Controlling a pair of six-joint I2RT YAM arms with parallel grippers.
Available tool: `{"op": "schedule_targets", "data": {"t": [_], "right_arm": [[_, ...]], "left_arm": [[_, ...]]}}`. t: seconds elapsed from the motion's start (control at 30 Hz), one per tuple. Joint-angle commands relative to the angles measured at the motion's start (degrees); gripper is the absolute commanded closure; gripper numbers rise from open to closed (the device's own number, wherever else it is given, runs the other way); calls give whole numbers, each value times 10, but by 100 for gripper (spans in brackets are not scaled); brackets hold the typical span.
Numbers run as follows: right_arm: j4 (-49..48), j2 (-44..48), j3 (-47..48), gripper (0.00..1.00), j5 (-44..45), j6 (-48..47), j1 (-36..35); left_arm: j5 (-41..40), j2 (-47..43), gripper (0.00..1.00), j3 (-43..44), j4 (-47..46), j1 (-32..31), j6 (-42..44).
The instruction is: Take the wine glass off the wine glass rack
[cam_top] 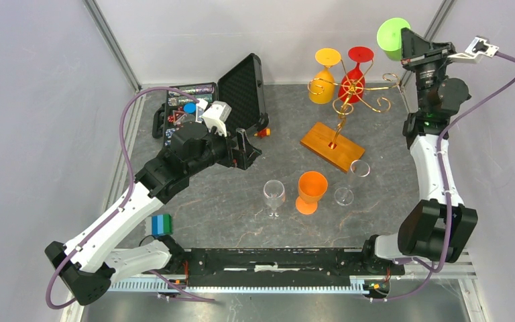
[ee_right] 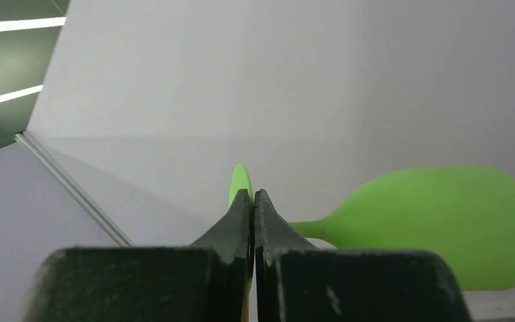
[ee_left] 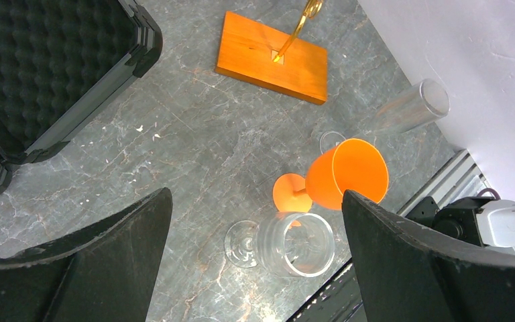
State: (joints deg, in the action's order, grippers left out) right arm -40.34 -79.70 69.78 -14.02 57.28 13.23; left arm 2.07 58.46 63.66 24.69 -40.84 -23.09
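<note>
A green wine glass (cam_top: 392, 37) hangs in the air at the back right, clear of the wine glass rack (cam_top: 352, 87), with my right gripper (cam_top: 406, 43) shut on the thin edge of its foot. In the right wrist view the gripper (ee_right: 253, 194) pinches the foot, and the green bowl (ee_right: 442, 228) lies to the right. A yellow glass (cam_top: 323, 77) and a red glass (cam_top: 357, 74) hang upside down on the rack's gold arms above its wooden base (cam_top: 332, 145). My left gripper (cam_top: 248, 151) is open and holds nothing, left of the rack.
A clear glass (cam_top: 274, 196), an orange glass (cam_top: 310, 191) and a tall clear glass (cam_top: 352, 181) stand in front of the rack. Below the open left gripper (ee_left: 256, 196) are the clear glass (ee_left: 295, 243) and the orange glass (ee_left: 345, 174). An open black case (cam_top: 241, 84) sits at the back left.
</note>
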Motion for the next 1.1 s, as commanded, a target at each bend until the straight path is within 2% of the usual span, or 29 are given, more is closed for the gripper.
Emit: {"op": "schedule_targets", "data": {"t": [0.0, 0.1, 0.23, 0.33, 0.47, 0.67, 0.93, 1.07], "right_arm": [[-73, 29, 39, 100, -33, 34, 2], [-92, 55, 30, 100, -46, 82, 2], [-184, 96, -14, 100, -40, 201, -1], [-206, 116, -20, 100, -47, 258, -9], [-210, 143, -38, 100, -51, 318, -37], [-284, 154, -110, 100, -57, 457, -88], [-221, 213, -190, 100, -25, 478, -221], [-205, 238, -226, 100, 4, 485, -266]], "left_arm": [[9, -4, 0, 3, -31, 5, -9], [10, -5, 0, 7, -32, 6, -18], [34, -3, 0, 10, -48, 9, -43], [50, -1, 0, 10, -72, 10, -62], [68, 3, 0, 14, -108, 10, -87], [68, 1, 0, 13, -124, 10, -111], [92, -9, 0, -3, -199, 10, -163], [110, -12, 0, -6, -236, 10, -203]]}}
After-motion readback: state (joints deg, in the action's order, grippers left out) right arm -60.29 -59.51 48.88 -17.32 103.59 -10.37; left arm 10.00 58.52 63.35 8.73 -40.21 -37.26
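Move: My right hand already has the green wine glass by the edge of its foot, clear of the rack, bowl down. My open left gripper waits about 39 cm left, 20 cm back and 19 cm below. The red glass hangs some 11 cm left, 3 cm ahead, 17 cm down; the yellow one 8 cm farther left of it; the rack's wheel 13 cm left, 4 cm back, 15 cm down. From my left hand the green glass is roughly 24 cm ahead, 36 cm right, 11 cm up. I carry the green glass on my right hand back nearly 20 cm and left about 17 towards my left gripper, climbing some 12 cm before sinking again, and swing the wrist counter-clockwise, raising its left side, so the bowl comes round to point left; the pinch on the foot stays shut. My left hand, still wide open, rises about 7 cm with a little drift right, its left side rolling down some 20 degrees. ##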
